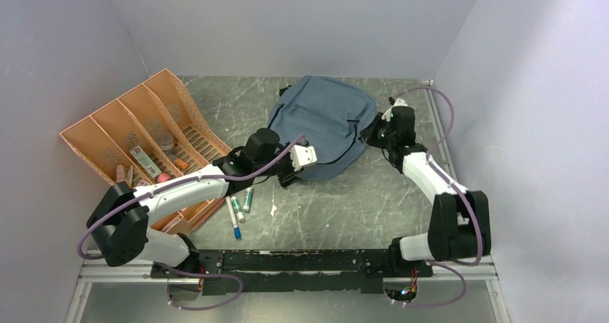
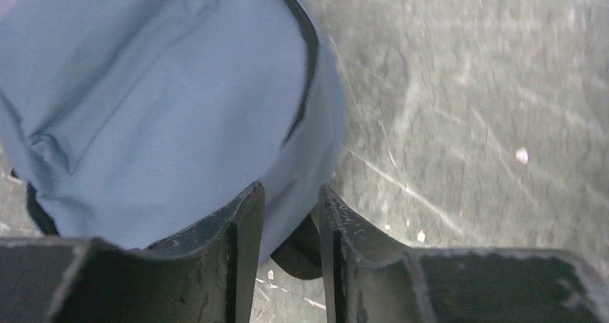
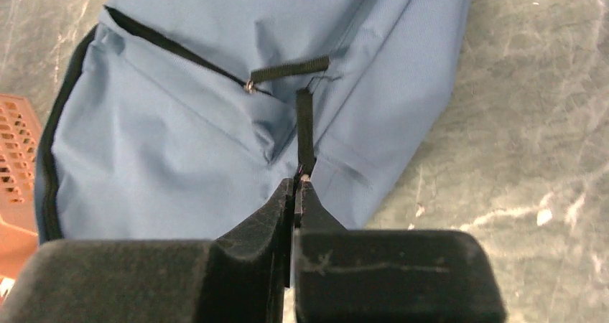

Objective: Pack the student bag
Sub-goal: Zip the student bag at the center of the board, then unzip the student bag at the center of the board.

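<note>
The student bag (image 1: 323, 118), grey-blue with black trim, lies flat at the back middle of the table. At its near left corner sits my left gripper (image 1: 289, 175). In the left wrist view this left gripper (image 2: 291, 190) is open, its jaws a little apart, and the rim of the bag (image 2: 158, 100) and a black corner lie loosely in the gap. My right gripper (image 1: 373, 130) is at the bag's right side. Seen from the right wrist, the right gripper (image 3: 300, 183) is shut on a black zipper pull strap (image 3: 305, 125) of the bag (image 3: 187, 143). A second pull lies beside it.
An orange compartment tray (image 1: 108, 133) stands tilted at the left and holds small items (image 1: 147, 161). Three markers (image 1: 235, 219) and a white scrap (image 1: 273, 209) lie on the grey table in front of the left arm. Walls enclose the left, back and right.
</note>
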`<control>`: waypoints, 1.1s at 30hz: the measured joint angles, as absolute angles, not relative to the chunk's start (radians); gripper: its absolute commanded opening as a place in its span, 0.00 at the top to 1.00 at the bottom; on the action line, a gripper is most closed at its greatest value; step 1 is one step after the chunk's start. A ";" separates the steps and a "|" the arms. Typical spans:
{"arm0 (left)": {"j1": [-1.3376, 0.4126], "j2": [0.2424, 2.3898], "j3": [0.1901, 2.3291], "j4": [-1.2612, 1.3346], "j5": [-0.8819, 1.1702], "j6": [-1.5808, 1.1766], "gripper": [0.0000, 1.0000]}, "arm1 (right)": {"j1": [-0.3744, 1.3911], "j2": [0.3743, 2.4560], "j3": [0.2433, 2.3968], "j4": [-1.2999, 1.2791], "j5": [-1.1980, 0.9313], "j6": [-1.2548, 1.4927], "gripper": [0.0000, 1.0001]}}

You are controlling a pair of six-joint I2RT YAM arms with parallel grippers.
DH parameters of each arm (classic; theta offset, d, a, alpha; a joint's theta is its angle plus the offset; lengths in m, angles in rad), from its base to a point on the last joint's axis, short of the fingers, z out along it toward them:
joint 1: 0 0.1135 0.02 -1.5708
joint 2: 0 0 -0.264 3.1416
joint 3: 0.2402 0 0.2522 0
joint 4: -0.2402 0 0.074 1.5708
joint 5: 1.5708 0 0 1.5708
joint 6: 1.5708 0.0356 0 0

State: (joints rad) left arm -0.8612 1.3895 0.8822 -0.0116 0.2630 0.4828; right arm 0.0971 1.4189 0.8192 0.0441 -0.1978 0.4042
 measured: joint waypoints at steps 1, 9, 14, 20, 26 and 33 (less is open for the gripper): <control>-0.861 1.382 0.882 0.012 0.247 0.454 0.58 | 0.097 1.385 0.802 0.036 -0.192 0.406 0.95; -0.852 1.370 0.883 0.149 0.093 0.215 0.42 | 0.097 1.157 0.672 -0.040 -0.104 0.427 0.88; -0.821 1.369 0.883 0.191 0.008 0.083 0.26 | 0.094 1.044 0.643 -0.102 -0.020 0.442 0.70; -0.731 1.378 0.909 0.148 -0.096 -0.073 0.23 | 0.093 0.995 0.646 -0.134 0.060 0.442 0.61; -0.631 1.407 0.991 0.019 -0.139 -0.197 0.22 | 0.092 1.003 0.647 -0.124 -0.008 0.449 0.60; -0.570 1.418 1.036 -0.124 -0.150 -0.274 0.23 | 0.093 1.057 0.672 -0.088 -0.124 0.496 0.59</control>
State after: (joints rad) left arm -0.5701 1.4181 1.0363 -0.1238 -0.1505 -0.2745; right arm 0.0925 1.0569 0.6720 -0.0883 -0.1238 0.4961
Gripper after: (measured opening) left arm 0.778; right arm 0.403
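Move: The zipper pulls sit practically at the right hand's closed tips, about 1 cm to the left and a touch below. The bag's middle lies some 12 cm left of that hand, 4 cm farther out and 4 cm down. From the left hand, the bag's middle is roughly 11 cm ahead, 5 cm to the right and 8 cm below. The black strap lies about 5 cm back and 5 cm left of the left hand, some 11 cm down. The zipper pull is let go as the right fingers open to under half. That hand draws back about 6 cm and lifts, drifting right off the bag before swinging part of the way left again. The left hand, already clear, rises first, then sweeps forward and left around the bag's near-left corner to its left edge, over 15 cm in all, turning nearly 60 degrees counter-clockwise and opening wide. ##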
